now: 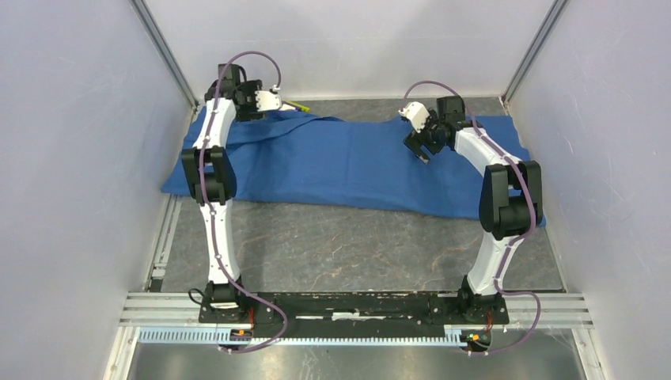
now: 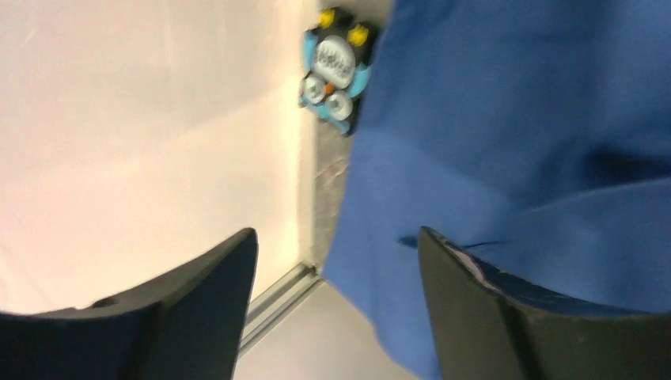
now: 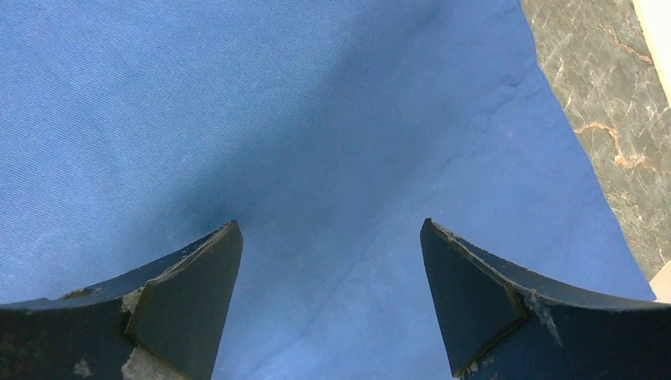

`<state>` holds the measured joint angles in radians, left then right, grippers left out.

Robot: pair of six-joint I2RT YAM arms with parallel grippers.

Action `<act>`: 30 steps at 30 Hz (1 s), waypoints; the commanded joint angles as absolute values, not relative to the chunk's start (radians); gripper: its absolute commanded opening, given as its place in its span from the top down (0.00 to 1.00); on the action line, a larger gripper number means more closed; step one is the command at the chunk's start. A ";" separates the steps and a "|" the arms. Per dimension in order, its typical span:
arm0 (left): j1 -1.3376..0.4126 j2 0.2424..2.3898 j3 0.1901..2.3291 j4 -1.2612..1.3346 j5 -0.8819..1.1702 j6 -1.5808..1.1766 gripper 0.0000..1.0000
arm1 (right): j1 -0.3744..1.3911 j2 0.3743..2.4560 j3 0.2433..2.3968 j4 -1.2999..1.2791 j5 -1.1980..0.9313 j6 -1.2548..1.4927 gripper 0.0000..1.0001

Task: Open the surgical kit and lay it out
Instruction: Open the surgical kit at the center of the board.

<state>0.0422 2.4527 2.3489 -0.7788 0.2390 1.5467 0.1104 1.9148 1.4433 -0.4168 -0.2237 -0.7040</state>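
The surgical kit shows only as its large blue cloth wrap, spread in a wide band across the back of the table, with folds near the back left. My left gripper is at the back left corner, above the cloth's edge. In the left wrist view it is open with nothing between the fingers, and the cloth runs beside the right finger. My right gripper hovers over the cloth's right part. It is open and empty above flat blue cloth.
A small white, yellow and blue block toy lies by the back wall past the cloth's edge. Enclosure walls stand close at the left, back and right. Bare grey marbled tabletop lies in front of the cloth.
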 commanded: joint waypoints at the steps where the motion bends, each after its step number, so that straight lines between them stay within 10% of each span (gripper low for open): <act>1: 0.072 2.468 2.307 -0.489 0.140 1.478 0.10 | 0.110 1.929 1.473 -0.413 -0.200 -0.703 0.09; 14: 0.069 2.256 2.151 -0.516 0.210 1.297 0.00 | 0.119 1.906 1.541 -0.498 -0.371 -0.715 0.07; 30: -0.179 2.307 2.315 -0.649 0.250 0.222 0.00 | 0.213 2.161 1.975 -0.258 -0.271 -0.186 0.07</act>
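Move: About 17 cm to the left hand's right, level with it and some 9 cm lower, is the raised fold at the far edge of the kit's blue cloth. The owl block lies 5 cm ahead and 3 right, the yellow-green block 5 ahead and 12 right. From the right hand, its piece of the far edge is about 14 cm ahead, 8 left and 6 below; that raised fold is 15 ahead and 28 left. Opening its fingers the rest of the way, the left hand carries on a few centimetres forward and left, then swings right towards the raised fold, ending some 15 cm right, 8 higher and 5 back, its left side tipping down. The right hand barely dips, then lifts about 10 cm while reaching left and forward towards the cloth's far edge, fingers staying open. ##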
